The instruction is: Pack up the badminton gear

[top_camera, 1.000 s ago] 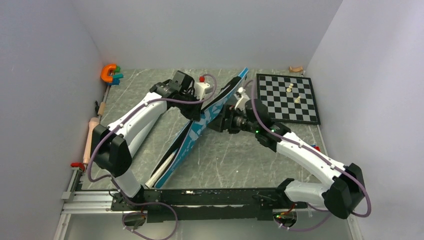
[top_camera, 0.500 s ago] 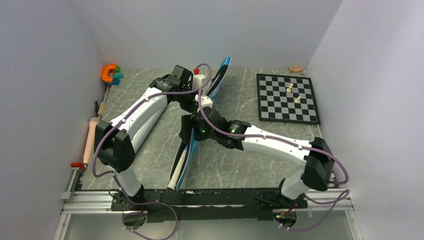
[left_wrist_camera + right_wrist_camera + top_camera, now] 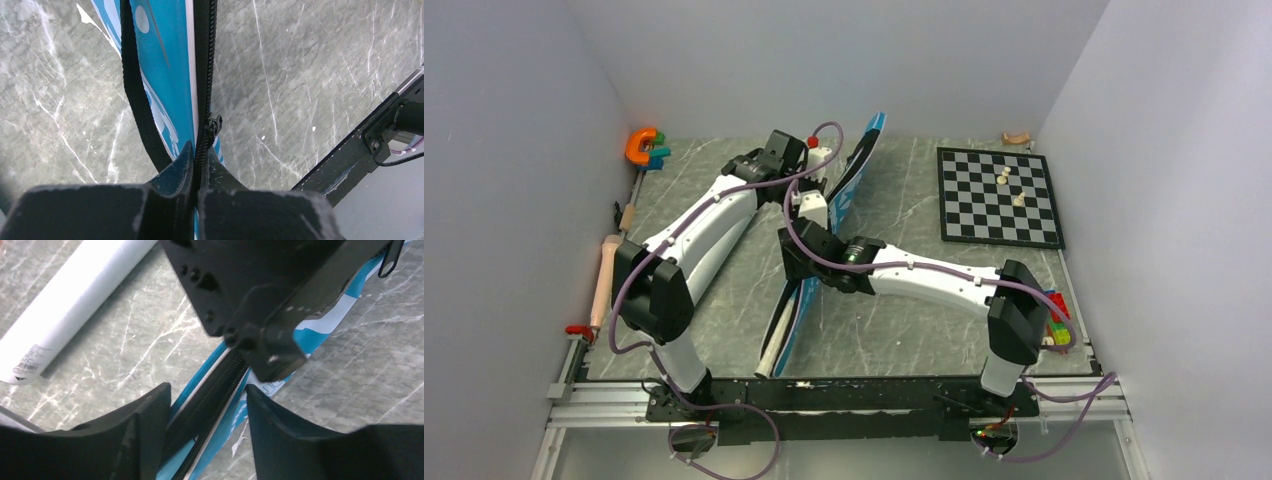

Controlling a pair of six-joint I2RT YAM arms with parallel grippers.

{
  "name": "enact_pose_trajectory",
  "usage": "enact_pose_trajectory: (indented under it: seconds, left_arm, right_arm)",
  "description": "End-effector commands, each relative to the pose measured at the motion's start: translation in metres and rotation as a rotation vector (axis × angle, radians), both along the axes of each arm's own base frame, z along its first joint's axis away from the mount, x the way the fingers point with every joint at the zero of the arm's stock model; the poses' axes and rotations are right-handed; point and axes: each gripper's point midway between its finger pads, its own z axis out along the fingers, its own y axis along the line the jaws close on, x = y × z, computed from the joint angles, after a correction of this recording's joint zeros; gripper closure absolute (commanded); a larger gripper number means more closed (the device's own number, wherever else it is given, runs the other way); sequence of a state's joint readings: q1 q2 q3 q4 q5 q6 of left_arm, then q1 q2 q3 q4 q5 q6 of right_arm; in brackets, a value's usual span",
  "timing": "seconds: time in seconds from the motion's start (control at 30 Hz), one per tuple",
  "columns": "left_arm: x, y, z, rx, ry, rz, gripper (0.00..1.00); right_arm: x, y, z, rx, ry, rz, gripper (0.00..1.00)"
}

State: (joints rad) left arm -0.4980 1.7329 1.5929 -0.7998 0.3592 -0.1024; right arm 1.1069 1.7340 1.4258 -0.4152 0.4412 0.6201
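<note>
The blue bag point(image 3: 856, 165) stands on its long edge, running from the back middle toward the front rail. My left gripper point(image 3: 200, 150) is shut on the bag's black zipper band point(image 3: 204, 75), just in front of the zipper pull point(image 3: 215, 125); the black strap point(image 3: 134, 90) runs along the left. From above, the left gripper point(image 3: 816, 205) sits at the bag's upper half. My right gripper point(image 3: 207, 395) is open, its fingers straddling the zipper edge point(image 3: 215, 390) without touching it, lower down the bag point(image 3: 796, 262). A long white tube point(image 3: 75, 310) lies on the table beside the bag, its end showing near the front point(image 3: 767, 360).
A black-and-white chessboard point(image 3: 984, 215) with small pieces lies at the back right. An orange C-shaped toy point(image 3: 640, 145) sits in the back left corner. Wooden pieces point(image 3: 607, 275) line the left edge and coloured blocks point(image 3: 1056, 320) the right edge. The black rail point(image 3: 824, 395) crosses the front.
The right arm moved a little left at the bag's middle. The bag turned steeper on its edge, and the right jaws widened, then narrowed around the zipper edge. The left grip held.
</note>
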Motion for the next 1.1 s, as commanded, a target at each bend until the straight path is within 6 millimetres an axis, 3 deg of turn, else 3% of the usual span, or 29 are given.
enact_pose_trajectory:
  seconds: [0.0, 0.2, 0.3, 0.57, 0.63, 0.7, 0.9, 1.07]
  left_arm:
    - [0.001, -0.011, 0.041, -0.078, -0.119, -0.023, 1.00]
    - [0.000, -0.007, 0.049, -0.068, -0.146, -0.040, 1.00]
    - [-0.002, -0.004, 0.052, -0.077, -0.148, -0.061, 0.98]
    - [-0.005, 0.021, 0.063, -0.108, -0.144, -0.155, 0.30]
    - [-0.009, 0.029, 0.068, -0.130, -0.140, -0.222, 0.19]
    - [-0.010, 0.039, 0.077, -0.130, -0.189, -0.299, 0.14]
    - [-0.020, 0.068, 0.092, -0.041, -0.338, -0.518, 0.11]
    - [-0.030, 0.075, 0.111, 0.029, -0.692, -0.733, 0.06]
  right_arm:
    - [0.000, -0.009, 0.010, -0.042, -0.047, -0.004, 0.48]
    - [-0.007, -0.037, 0.018, -0.043, -0.090, -0.006, 0.87]
    - [-0.012, -0.052, 0.020, -0.062, -0.128, 0.028, 0.99]
    - [-0.028, -0.084, 0.015, -0.149, -0.197, 0.151, 1.00]
    - [-0.028, -0.094, 0.012, -0.185, -0.216, 0.143, 1.00]
    - [-0.030, -0.103, 0.008, -0.228, -0.228, 0.144, 1.00]
    - [-0.032, -0.117, 0.003, -0.311, -0.271, 0.162, 1.00]
    - [-0.040, -0.113, 0.009, -0.324, -0.346, 0.223, 1.00]
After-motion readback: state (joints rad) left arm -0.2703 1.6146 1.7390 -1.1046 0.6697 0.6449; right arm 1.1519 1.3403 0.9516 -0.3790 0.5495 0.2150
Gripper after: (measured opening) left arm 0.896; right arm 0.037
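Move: The right hand's half-open fingers straddle the zipped edge of the blue bag, about 1 cm ahead of their pinch point and 1 cm below. From the left hand, which still pinches the same edge farther out, that spot lies roughly 7 cm back and 4 cm left. From the right hand, the butt of the racket handle is some 19 cm back, 5 cm left and 9 cm lower, and the white tube about 20 cm left, 3 cm ahead and 14 cm lower. Nearly in place at first, the right hand shuts its fingers on the bag's zipped edge, then sweeps it about 12 cm right and some 4 cm back, sinking slightly and rolling its left side down about 20 degrees. As that grip closes, the left hand opens wide, comes free of the edge, and goes up and left about 7 cm each, turning clockwise. ##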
